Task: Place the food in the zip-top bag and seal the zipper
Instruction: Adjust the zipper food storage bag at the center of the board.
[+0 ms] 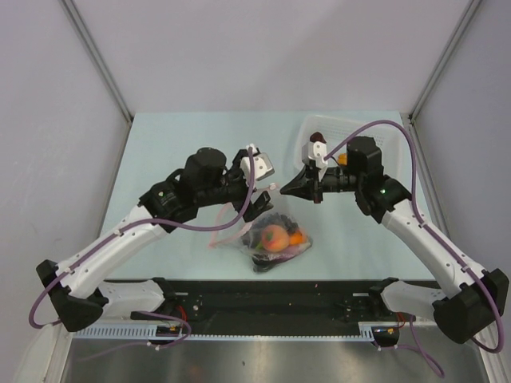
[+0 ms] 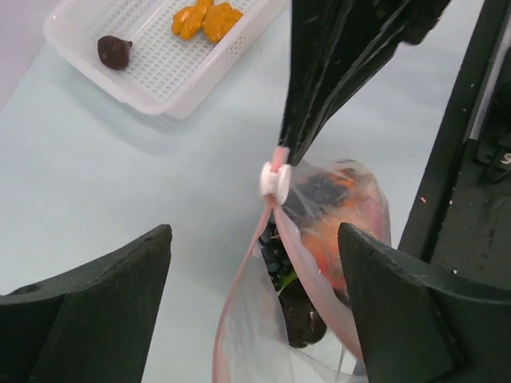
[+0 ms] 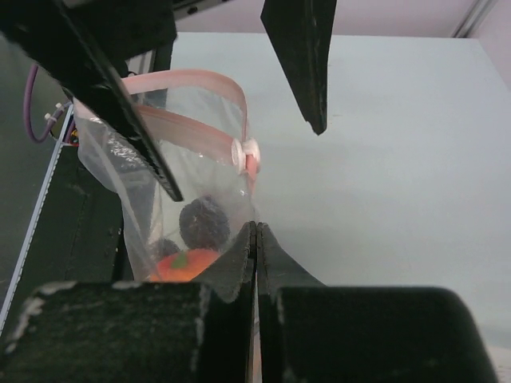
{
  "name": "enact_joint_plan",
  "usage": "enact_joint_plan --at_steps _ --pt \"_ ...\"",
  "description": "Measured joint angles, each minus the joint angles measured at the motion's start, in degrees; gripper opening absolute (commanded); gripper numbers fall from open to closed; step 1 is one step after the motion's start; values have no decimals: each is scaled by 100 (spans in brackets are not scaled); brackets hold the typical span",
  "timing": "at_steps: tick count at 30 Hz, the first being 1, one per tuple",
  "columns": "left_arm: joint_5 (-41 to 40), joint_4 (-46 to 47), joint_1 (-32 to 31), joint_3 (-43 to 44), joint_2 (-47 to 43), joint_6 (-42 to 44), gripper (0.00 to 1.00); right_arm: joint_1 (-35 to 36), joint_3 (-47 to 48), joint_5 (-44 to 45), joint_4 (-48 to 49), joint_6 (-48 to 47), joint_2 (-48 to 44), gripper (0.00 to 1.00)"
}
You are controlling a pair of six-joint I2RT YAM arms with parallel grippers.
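Observation:
The clear zip-top bag (image 1: 271, 237) hangs low over the table with food inside: a peach-red fruit (image 1: 275, 237), an orange piece (image 1: 297, 237) and dark grapes (image 3: 204, 223). Its pink zipper (image 2: 246, 267) carries a white slider (image 2: 277, 182). On the side towards the left gripper the two pink strips stand apart. My right gripper (image 1: 283, 189) is shut on the zipper's end just beyond the slider. The left gripper (image 2: 255, 233) is open, its fingers (image 2: 120, 279) on either side of the bag's parted mouth, touching nothing.
A white perforated basket (image 1: 359, 132) stands at the back right and holds a dark fruit (image 2: 114, 52) and orange pieces (image 2: 206, 20). The black rail of the arm bases (image 1: 263, 307) runs close in front of the bag.

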Motion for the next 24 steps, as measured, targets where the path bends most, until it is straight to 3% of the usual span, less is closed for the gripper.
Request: enact_joint_plan --at_steps 1,4,5,7,8,10,13,16,18,22,24 --pt "-63 61 0 -109 -26 33 77 0 0 0 -15 -2 -26 0" --pt "-70 140 11 -409 -127 92 50 20 0 -7 -68 -44 -96 0" --pt "-35 155 11 -481 -164 131 35 37 0 -9 -76 -68 -116 0" --pt "122 190 17 -621 -258 232 23 74 0 -11 -81 -127 -166 0" --pt "192 199 15 -664 -308 271 14 92 0 -17 -87 -155 -190 11" --pt "411 205 17 -713 -424 387 9 151 0 -55 -151 -289 -273 34" --pt "708 223 17 -713 -527 535 0 289 0 -79 -348 -505 -402 41" --pt "896 223 15 -713 -533 645 0 385 0 -42 -476 -660 -470 55" --pt "1001 223 13 -713 -533 693 0 411 0 42 -573 -734 -470 67" --pt "1104 219 2 -713 -533 800 0 262 0 192 -713 -824 -472 100" --pt "1132 216 2 -713 -533 835 0 50 0 227 -713 -791 -472 100"
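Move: The zipper strip to be pinched, just short of the slider, lies about 1 cm back from the left gripper and some 2 cm below it. The slider is roughly 3 cm to the right, level fore and aft, 1 cm lower. The bagged food sits about 7 cm back, 3 cm right and 14 cm below. The right gripper still grips the corner beyond the slider; that same strip lies about 3 cm to its left, roughly level otherwise. Lower the open left gripper about 2.5 cm onto the zipper by the slider and shut it fully, pinching the strips, then keep hold and draw back some 4 cm, yawing the wrist roughly 15 degrees clockwise. Draw the right gripper back 3.5 cm alongside, still gripping at first; as it goes, begin opening it and let go of the corner, then ease it forward 2 cm and a little right, wide open. ##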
